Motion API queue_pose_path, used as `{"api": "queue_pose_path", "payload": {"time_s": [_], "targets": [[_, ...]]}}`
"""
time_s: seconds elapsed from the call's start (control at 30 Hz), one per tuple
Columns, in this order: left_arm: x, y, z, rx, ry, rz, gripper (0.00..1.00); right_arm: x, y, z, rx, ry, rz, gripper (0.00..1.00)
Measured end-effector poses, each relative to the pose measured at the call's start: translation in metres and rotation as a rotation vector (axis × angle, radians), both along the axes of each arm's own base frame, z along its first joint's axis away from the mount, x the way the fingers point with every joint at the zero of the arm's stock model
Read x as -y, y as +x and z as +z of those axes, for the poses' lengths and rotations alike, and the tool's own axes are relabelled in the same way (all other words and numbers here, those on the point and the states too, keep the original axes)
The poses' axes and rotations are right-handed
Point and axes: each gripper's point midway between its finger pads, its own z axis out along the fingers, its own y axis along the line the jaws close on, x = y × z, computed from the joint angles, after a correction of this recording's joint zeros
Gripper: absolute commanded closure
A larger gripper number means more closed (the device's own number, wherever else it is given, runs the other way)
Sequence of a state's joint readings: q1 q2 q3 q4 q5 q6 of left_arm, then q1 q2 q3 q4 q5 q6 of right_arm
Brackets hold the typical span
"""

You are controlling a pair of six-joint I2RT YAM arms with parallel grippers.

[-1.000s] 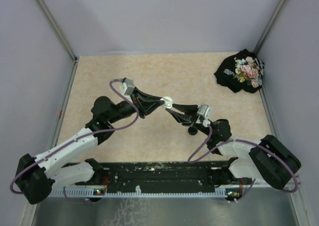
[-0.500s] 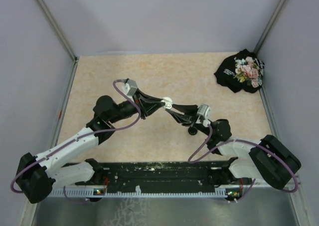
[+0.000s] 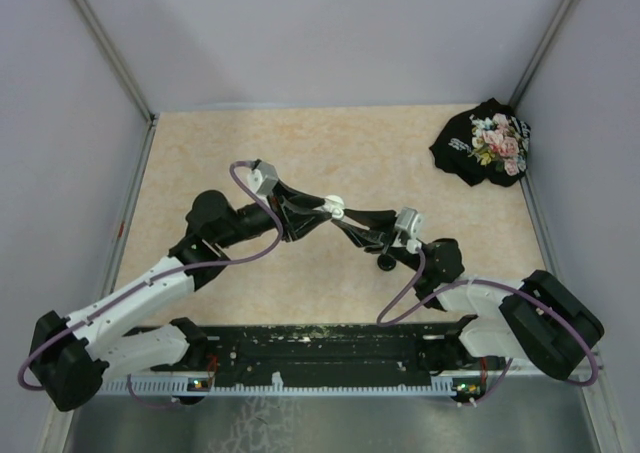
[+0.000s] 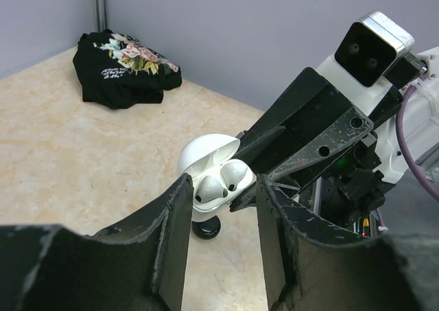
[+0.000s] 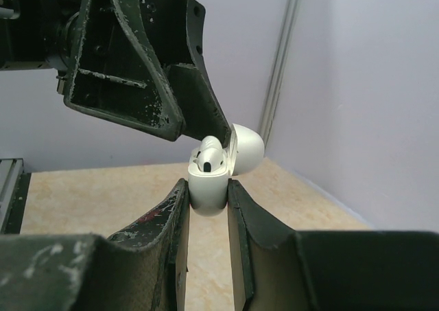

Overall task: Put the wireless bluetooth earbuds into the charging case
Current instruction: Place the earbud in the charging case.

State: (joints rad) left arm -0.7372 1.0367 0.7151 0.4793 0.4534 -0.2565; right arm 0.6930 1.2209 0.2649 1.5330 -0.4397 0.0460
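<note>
The white charging case (image 5: pixel 207 187) hangs above the table with its lid (image 5: pixel 248 148) flipped open, and my right gripper (image 5: pixel 208 191) is shut on its lower body. Two white earbuds (image 4: pixel 209 188) (image 4: pixel 235 173) sit side by side in its wells; one earbud (image 5: pixel 209 156) pokes above the rim in the right wrist view. My left gripper (image 4: pixel 223 185) stands open just short of the case, with nothing between its fingers. From above, both grippers meet at the case (image 3: pixel 335 209) over the middle of the table.
A small round black object (image 4: pixel 206 227) lies on the table below the case, near the right arm (image 3: pixel 385 263). A black floral cloth (image 3: pixel 483 143) lies in the far right corner. Grey walls enclose the beige tabletop (image 3: pixel 230 143).
My left gripper's jaws have come apart and it has eased slightly back from the case. The right gripper keeps holding the case in the same place.
</note>
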Motion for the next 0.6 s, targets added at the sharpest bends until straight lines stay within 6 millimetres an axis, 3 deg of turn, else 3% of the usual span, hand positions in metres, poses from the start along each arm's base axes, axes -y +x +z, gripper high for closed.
{"api": "queue_pose_path", "payload": {"time_s": [0.1, 0.37, 0.6], "targets": [[-0.003, -0.002, 0.002, 0.003, 0.010, 0.004, 0.49, 0.000, -0.001, 0.001, 0.003, 0.003, 0.001, 1.00], [-0.015, -0.004, 0.004, -0.014, 0.027, 0.047, 0.25, -0.002, -0.002, -0.001, -0.014, 0.005, 0.024, 1.00], [-0.020, -0.009, 0.019, -0.008, 0.029, 0.006, 0.08, -0.007, -0.009, 0.000, -0.003, -0.005, 0.071, 1.00]]}}
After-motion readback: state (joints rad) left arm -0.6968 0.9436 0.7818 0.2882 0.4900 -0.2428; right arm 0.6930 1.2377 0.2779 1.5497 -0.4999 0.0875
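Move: The open white charging case, with the earbud already in it, sits just off the left fingertips, about 3 cm to the right of the left hand point, 1 cm ahead and 1 cm lower. From the right hand, which still pinches the case, its middle is about 1 cm ahead, 1 cm left and 1 cm above. The black disc lies on the table some 15 cm right, 2 cm ahead and 24 cm below the left hand. The left hand, its fingers already apart, spreads them from about half to nearly wide open while it backs away from the case, about 2 cm to the left and a little back, then lifts about 2 cm, most of that rise coming at the end. The right hand keeps its pinch on the case body and holds it up with the lid open, easing only about 1 cm back and left with a slight counter-clockwise turn. ##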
